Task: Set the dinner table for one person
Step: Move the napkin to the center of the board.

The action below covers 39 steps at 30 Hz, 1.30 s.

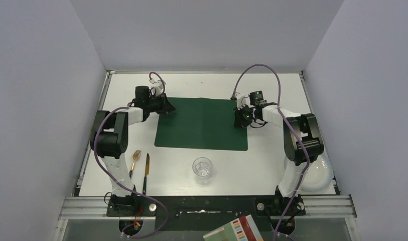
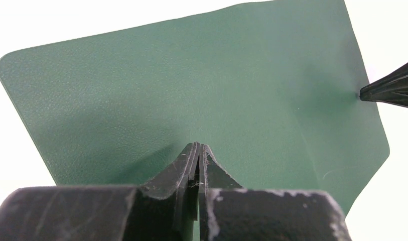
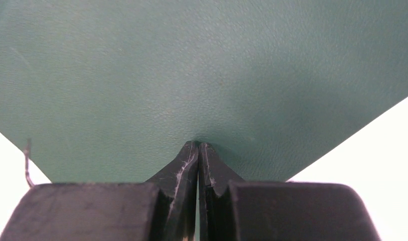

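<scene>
The dark green placemat (image 1: 201, 125) (image 2: 191, 75) (image 3: 191, 65) lies in the middle of the white dinner table (image 1: 262, 165). My left gripper (image 1: 167, 107) (image 2: 197, 145) is shut near the mat's far left corner. My right gripper (image 1: 240, 119) (image 3: 197, 144) is shut near the middle of the mat's right edge. In the left wrist view the right gripper (image 2: 365, 94) shows as a dark point at the mat's edge. A gold fork (image 1: 135, 161) and a knife (image 1: 146, 170) lie side by side at the near left. A clear glass (image 1: 202, 170) stands in front of the mat.
A white plate (image 1: 319, 173) sits at the near right, partly behind the right arm's base. A coloured book (image 1: 234, 231) lies below the table's front rail. White walls close in the table on three sides.
</scene>
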Motion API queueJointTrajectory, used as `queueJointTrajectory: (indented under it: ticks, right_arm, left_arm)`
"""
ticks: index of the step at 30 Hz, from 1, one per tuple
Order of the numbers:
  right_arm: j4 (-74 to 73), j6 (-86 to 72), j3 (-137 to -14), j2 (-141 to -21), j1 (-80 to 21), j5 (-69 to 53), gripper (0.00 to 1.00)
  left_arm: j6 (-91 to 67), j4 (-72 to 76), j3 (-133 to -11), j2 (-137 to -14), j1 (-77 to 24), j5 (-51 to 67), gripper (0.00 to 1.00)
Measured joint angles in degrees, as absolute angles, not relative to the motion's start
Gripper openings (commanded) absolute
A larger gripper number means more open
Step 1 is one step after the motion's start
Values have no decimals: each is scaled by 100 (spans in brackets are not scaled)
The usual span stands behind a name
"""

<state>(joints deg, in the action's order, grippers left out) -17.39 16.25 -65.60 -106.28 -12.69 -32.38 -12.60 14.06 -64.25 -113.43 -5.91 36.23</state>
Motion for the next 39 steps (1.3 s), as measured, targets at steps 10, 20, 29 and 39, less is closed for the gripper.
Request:
queueJointTrajectory:
  ticks: [10, 20, 29, 39]
  right_arm:
    - [-1734, 1599, -6578, -10792, -1157, -3205, 0]
    - [-1966, 1590, -6711, -10910, -788, -3562, 0]
    - [-2187, 1662, -6849, -11000, -757, -3712, 0]
    - [-2582, 1890, -6899, -11028, -661, -4064, 0]
  left_arm:
    - [-1149, 862, -6571, -11546, -532, 3597, 0]
    - [-816, 471, -6340, -11483, -327, 3723, 0]
    - [-587, 276, -6080, -11260, -292, 3802, 0]
    - [-530, 274, -6003, -11216, -259, 3846, 0]
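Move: Just below the left hand, about 4 cm down, lies the napkin's far left part; the napkin's middle is some 14 cm to its right and 7 cm back. The glass stands about 33 cm back and 15 cm to the right, with the knife 31 cm back and 9 cm to the left. From the right hand, only about 1 cm above the cloth near its right edge, the napkin's middle is roughly 16 cm left and 2 cm ahead. Pressing closed fingertips onto the napkin from both sides: the left hand sinks about 4 cm while easing back and left, then drags the cloth's left part straight back some 2.5 cm, its fingers tipping about 10 degrees steeper. The right hand drops 1 cm onto the right end, slides about 2.5 cm right towards that edge, then draws slightly back. ##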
